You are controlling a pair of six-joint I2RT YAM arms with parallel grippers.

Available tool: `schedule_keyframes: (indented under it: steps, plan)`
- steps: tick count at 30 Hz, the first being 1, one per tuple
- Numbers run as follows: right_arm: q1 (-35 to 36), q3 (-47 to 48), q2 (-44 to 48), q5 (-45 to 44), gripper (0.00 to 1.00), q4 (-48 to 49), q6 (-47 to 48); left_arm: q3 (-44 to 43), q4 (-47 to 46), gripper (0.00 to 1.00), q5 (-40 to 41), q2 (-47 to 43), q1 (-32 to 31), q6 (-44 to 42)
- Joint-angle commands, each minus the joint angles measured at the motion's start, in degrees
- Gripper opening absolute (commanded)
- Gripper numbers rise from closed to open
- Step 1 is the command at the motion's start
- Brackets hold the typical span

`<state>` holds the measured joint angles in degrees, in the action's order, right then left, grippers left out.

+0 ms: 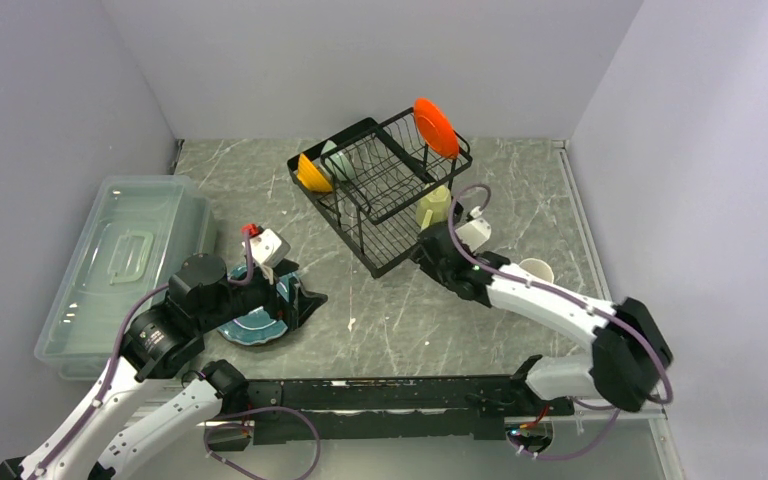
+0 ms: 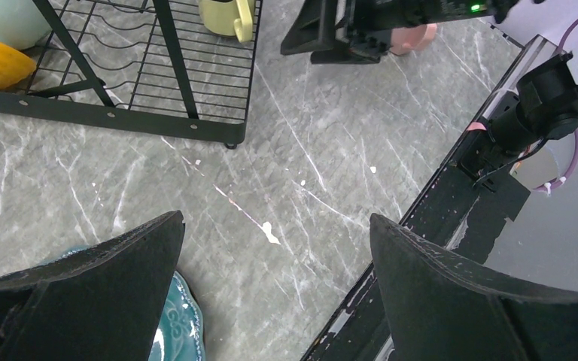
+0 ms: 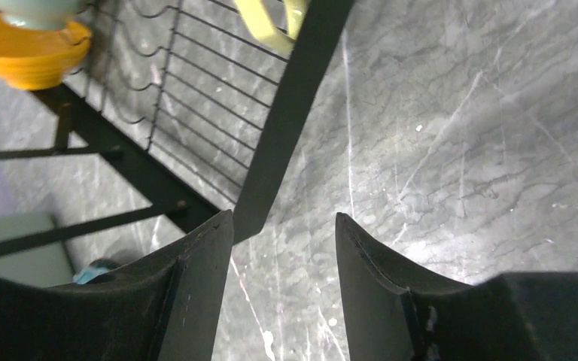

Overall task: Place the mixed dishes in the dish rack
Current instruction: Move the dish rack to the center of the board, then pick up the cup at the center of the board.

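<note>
The black wire dish rack [image 1: 380, 185] stands at the back middle of the table. In it are an orange-red plate [image 1: 435, 127] on edge, an orange-yellow bowl [image 1: 311, 175], a pale green bowl [image 1: 332, 155] and a pale yellow mug [image 1: 433, 207]. Teal plates [image 1: 255, 322] lie on the table under my left arm, and their rim [image 2: 181, 323] shows by the left finger. My left gripper [image 2: 277, 218] is wide open over bare table. My right gripper [image 3: 284, 218] is open and empty, just off the rack's near corner [image 3: 286, 113]. A pink mug [image 1: 537, 270] stands on the table beside the right arm.
A clear lidded plastic bin [image 1: 125, 265] sits at the left edge. The black rail of the arm bases [image 1: 390, 395] runs along the near edge. Grey walls close in the table on the left, back and right.
</note>
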<state>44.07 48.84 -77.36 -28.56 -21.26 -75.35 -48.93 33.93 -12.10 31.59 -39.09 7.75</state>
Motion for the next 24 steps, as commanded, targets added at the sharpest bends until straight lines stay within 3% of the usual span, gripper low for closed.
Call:
schedule_keyframes:
  steps: [1, 6, 12, 15, 19, 24]
  plan:
    - [-0.1, -3.4, 10.0, 0.5, 0.55, 8.7, 13.9, -0.2, -0.8, 0.99, 0.4, -0.1, -0.3, -0.2]
    - [-3.8, -1.5, 18.8, 4.3, 0.58, 1.7, 22.0, -0.4, -0.7, 0.99, 0.3, -0.1, -0.4, -0.1]
    - [-11.4, 4.1, 23.5, 8.9, 0.59, -13.6, 30.6, -0.5, -0.5, 0.99, 0.0, 0.0, -0.4, 0.1]
    - [-13.5, 7.6, 25.2, 6.1, 0.59, -20.9, 34.0, -0.6, -0.4, 0.99, 0.3, -0.1, -0.4, 0.1]
    - [-15.2, 12.9, 25.7, 0.7, 0.59, -30.7, 37.3, -0.6, -0.4, 0.99, -0.1, -0.2, -0.4, 0.0]
    - [-20.2, 16.7, 21.9, 2.6, 0.59, -37.9, 40.6, -0.7, -0.3, 0.99, -0.7, 0.0, -0.4, -0.1]
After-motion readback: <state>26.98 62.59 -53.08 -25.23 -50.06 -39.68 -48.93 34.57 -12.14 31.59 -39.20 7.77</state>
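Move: About 24 cm to the right hand's right, 7 cm back and 6 cm below it stands the pink mug. The dish rack's middle lies some 14 cm ahead and 10 cm to this hand's left, a little lower, and the green mug in it about 9 cm ahead, 3 cm right and 4 cm below. From the idle left hand, the pink mug lies roughly 48 cm right, 5 cm ahead and 22 cm below. Backing away from the dish rack, already clear of its rim, the right hand first climbs, then swings right across the open board towards the pink mug's side, ending about 14 cm to the right and 13 cm higher, slightly back. It rolls some 20 degrees, left side dipping, with its fingers staying half open and empty. ##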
